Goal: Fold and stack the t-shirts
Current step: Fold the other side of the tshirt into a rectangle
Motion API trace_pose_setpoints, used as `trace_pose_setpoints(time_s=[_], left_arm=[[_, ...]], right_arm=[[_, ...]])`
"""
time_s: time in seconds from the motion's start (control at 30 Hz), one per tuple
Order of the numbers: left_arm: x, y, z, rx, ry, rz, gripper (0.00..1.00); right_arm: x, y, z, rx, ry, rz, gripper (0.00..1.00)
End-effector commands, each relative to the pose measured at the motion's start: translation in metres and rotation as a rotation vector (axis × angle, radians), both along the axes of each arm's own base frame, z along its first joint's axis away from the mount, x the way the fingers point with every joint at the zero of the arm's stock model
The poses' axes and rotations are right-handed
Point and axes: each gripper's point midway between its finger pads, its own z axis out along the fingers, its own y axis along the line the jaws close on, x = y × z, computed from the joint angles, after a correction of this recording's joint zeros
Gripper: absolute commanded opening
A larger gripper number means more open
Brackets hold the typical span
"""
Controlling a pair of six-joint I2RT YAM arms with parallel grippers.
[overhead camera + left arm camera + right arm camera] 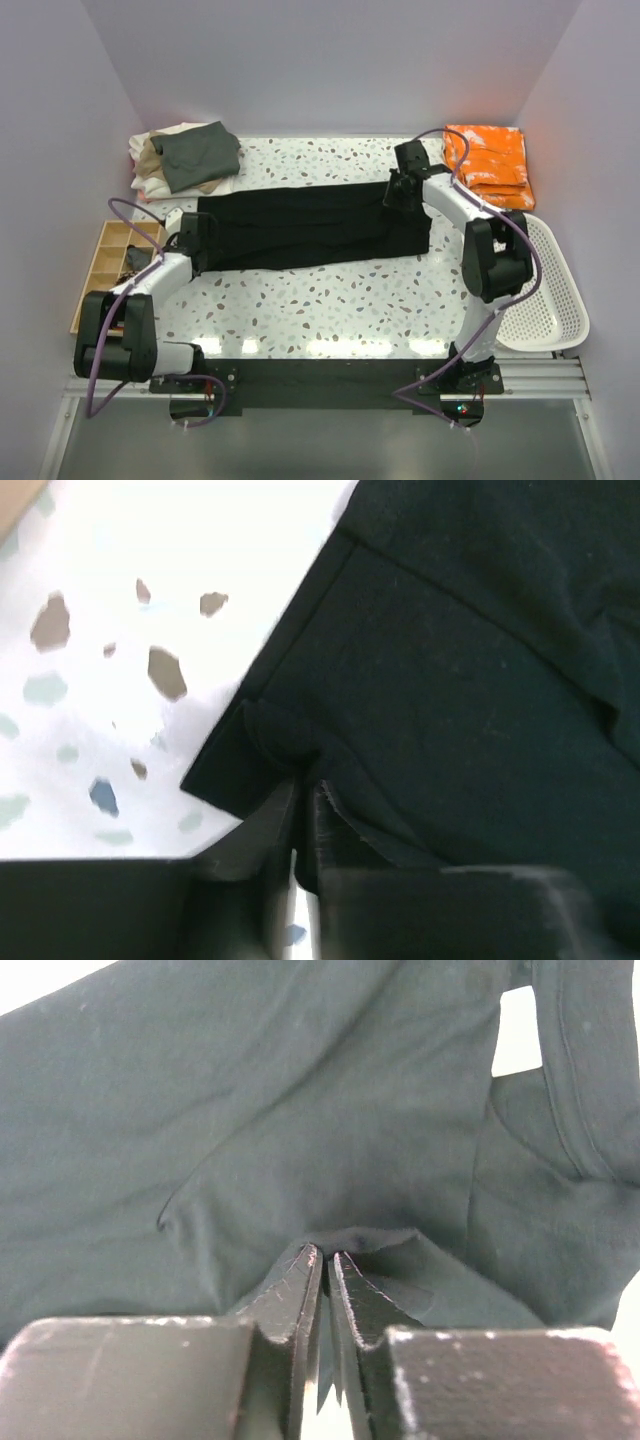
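Observation:
A black t-shirt [310,230] lies folded into a long band across the speckled table [330,300]. My left gripper [190,238] sits at the band's left end. In the left wrist view its jaws [305,790] stand a sliver apart with a bunched corner of the black cloth [450,680] pinched between them. My right gripper [398,190] is at the band's far right corner. In the right wrist view its jaws [325,1255] are almost together on a raised fold of the shirt [300,1110]. Folded t-shirts [185,160], grey-green on top of tan and cream, are stacked at the back left.
An orange cloth [490,165] lies at the back right corner. A white plastic basket [545,290] stands at the right edge beside the right arm. A wooden compartment tray [115,255] sits at the left edge next to the left arm.

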Motion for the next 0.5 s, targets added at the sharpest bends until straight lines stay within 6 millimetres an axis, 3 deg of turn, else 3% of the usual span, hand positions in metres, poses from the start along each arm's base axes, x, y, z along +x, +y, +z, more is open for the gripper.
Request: trace_pose_setpoints(time_s=[0.0, 0.03, 0.07, 0.13, 0.17, 0.27, 0.3, 0.33, 0.4, 0.47], left_arm=[[0.037, 0.014, 0.018, 0.036, -0.083, 0.004, 0.33], [0.037, 0.017, 0.012, 0.045, -0.06, 0.005, 0.37], [0.04, 0.022, 0.014, 0.052, -0.064, 0.017, 0.5], [0.045, 0.026, 0.016, 0.064, -0.075, 0.01, 0.65], [0.049, 0.029, 0.02, 0.07, -0.089, 0.007, 0.81], [0.057, 0.04, 0.04, 0.138, -0.106, 0.005, 0.92], [0.057, 0.042, 0.048, 0.156, -0.114, 0.007, 0.92], [0.059, 0.043, 0.055, 0.165, -0.128, 0.001, 0.93], [0.059, 0.041, 0.071, 0.156, -0.166, -0.004, 0.93], [0.058, 0.036, 0.077, 0.129, -0.189, -0.014, 0.94]], right_arm=[[0.029, -0.004, 0.012, -0.013, -0.05, 0.003, 0.15], [0.033, -0.006, 0.012, -0.016, -0.06, 0.006, 0.18], [0.04, -0.012, 0.011, -0.037, -0.074, -0.004, 0.18], [0.049, -0.025, 0.016, -0.048, -0.1, -0.031, 0.2], [0.053, -0.031, 0.022, -0.05, -0.123, -0.043, 0.23], [0.058, -0.057, 0.041, -0.074, -0.189, -0.092, 0.39], [0.059, -0.064, 0.068, -0.074, -0.264, -0.108, 0.5], [0.057, -0.066, 0.075, -0.079, -0.286, -0.11, 0.57], [0.047, -0.06, 0.094, -0.051, -0.324, -0.057, 0.65], [0.037, -0.049, 0.096, -0.003, -0.301, -0.015, 0.66]])
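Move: The black t-shirt lies as a long strip with its near flap still in both grippers. Its middle is about 8 cm ahead and 23 cm right of the left hand, 3 cm lower; from the right hand, it is some 5 cm back, 15 cm left and 6 cm down. The wooden tray sits roughly 18 cm left and 3 cm back of the left hand; the orange shirts are 7 cm ahead and 20 cm right of the right hand. The t-shirt's flap is let go by both hands. The left opens wide, easing about 5 cm forward and left, low at first, then lifting clear. The right carries on forward and slightly down, then, fingers opening over halfway, swings right some 6 cm towards the orange shirts and rises, its fingers tipping up a little. ##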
